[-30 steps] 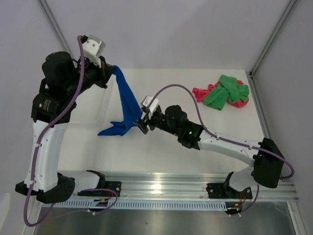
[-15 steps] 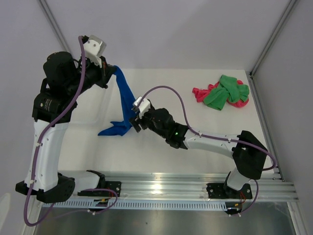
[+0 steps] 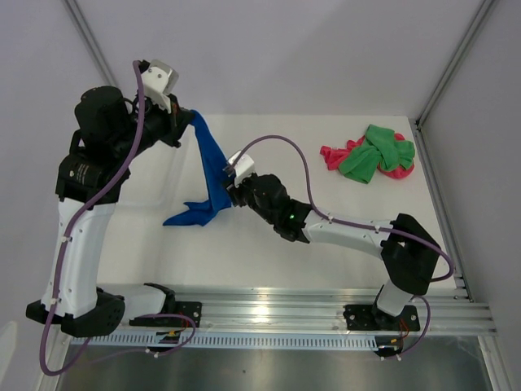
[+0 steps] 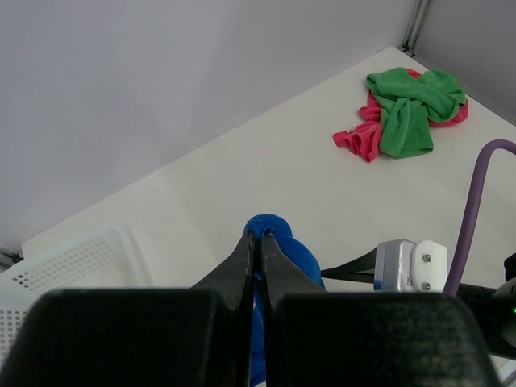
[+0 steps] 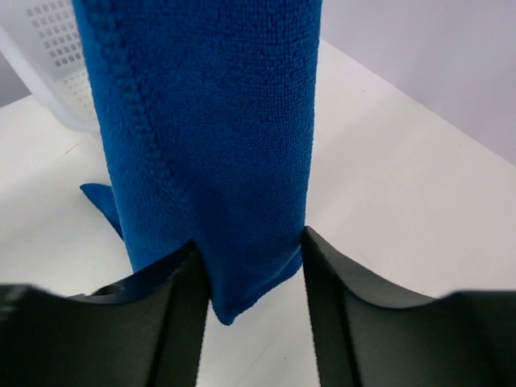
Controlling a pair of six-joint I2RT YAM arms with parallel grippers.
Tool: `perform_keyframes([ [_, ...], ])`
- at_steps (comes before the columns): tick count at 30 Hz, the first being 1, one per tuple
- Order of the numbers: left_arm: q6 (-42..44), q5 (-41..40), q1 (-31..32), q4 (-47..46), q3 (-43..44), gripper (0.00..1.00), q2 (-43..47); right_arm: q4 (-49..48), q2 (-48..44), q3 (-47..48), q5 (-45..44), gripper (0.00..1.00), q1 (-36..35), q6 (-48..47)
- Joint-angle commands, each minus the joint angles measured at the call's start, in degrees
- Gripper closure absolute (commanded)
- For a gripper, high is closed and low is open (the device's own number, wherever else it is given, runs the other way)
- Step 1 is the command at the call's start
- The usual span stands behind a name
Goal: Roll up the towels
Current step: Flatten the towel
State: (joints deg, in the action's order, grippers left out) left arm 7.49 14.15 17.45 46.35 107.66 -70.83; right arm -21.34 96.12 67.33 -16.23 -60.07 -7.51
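The blue towel hangs in a long strip from my left gripper, which is shut on its top corner high over the table's left side. Its lower end trails on the table. My right gripper has reached in from the right. Its jaws stand apart on either side of the hanging strip, fingers touching the cloth near its bottom fold. The green towel lies crumpled over the pink-red towel at the far right.
A white mesh basket stands at the far left, below the left gripper, and its corner shows behind the blue towel. Grey walls close in the back and sides. The aluminium rail runs along the near edge.
The right arm has moved down along the hanging blue towel, and its jaws have narrowed around the cloth. The left arm and the other towels have stayed put.
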Motion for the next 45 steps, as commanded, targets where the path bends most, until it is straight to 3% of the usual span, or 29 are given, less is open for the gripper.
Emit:
perform_keyframes([
  [1, -0.98, 0.61, 0.56, -2.75, 0.10, 1.00, 0.78, -2.21, 0.74, 3.24, -0.39, 0.52, 0.13, 0.13],
  [4, -0.90, 0.53, 0.56, -2.49, -0.07, 0.99, 0.87, -1.60, 0.57, 3.42, -0.29, 0.73, 0.31, 0.13],
  [5, -0.81, 0.44, 0.65, -2.58, 0.01, 0.99, 0.95, -1.42, 0.04, 3.33, -0.64, 0.89, 0.57, 0.21],
  [6, -0.55, 0.09, 0.57, -2.49, -0.16, 0.99, 1.04, -0.81, -0.49, 3.07, -0.99, 0.97, 0.66, 0.47],
  [7, -0.46, -0.18, 0.56, -2.40, -0.17, 0.99, 1.13, -0.54, -1.01, 2.81, -1.35, 1.00, 0.92, 0.65],
  [15, 2.36, -3.07, 0.56, -1.52, 3.51, 0.99, 1.75, 10.69, -12.95, 8.07, -1.53, 1.00, 8.56, -0.92],
  [24, 4.90, -6.15, 0.56, 2.52, 14.85, 0.99, 1.39, 33.46, -18.33, 30.21, 1.55, 1.00, 10.06, -13.40],
  [30, 5.08, -4.40, 0.57, 4.72, 15.13, 0.99, 4.38, 42.07, -20.35, 41.03, 1.03, 1.00, 7.26, -19.03],
  [40, 5.87, -5.45, 0.57, 5.25, 19.17, 0.99, 3.60, 43.67, -22.82, 44.20, -3.63, 1.00, 6.28, -25.36],
  [45, 6.84, -7.47, 0.56, 3.05, 19.08, 0.99, -0.26, 43.23, -19.84, 45.87, -1.44, 1.00, 12.76, -24.84],
])
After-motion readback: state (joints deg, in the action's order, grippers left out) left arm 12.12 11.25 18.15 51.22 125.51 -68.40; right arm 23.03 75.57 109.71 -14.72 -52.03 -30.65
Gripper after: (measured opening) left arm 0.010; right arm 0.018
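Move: The blue towel's free corner hangs right between the right hand's half-open fingers. The left hand still holds the upper corner, about 8 cm to the left of the right hand and 24 cm higher; from the left hand the free corner is about 8 cm right and 24 cm down. On the table, some 22 cm below the right hand, the white basket sits 20 cm ahead and 38 cm left, and the green towel 25 cm ahead and 49 cm right. Upward and out to the right goes the right hand, about 33 cm up and 18 cm right, once its fingers have pinched the towel's free corner; its fingers tip up some 25 degrees. The left hand keeps its pinch on the other corner while rising about 10 cm, easing back and slightly left and tipping up, so the two corners draw apart. ##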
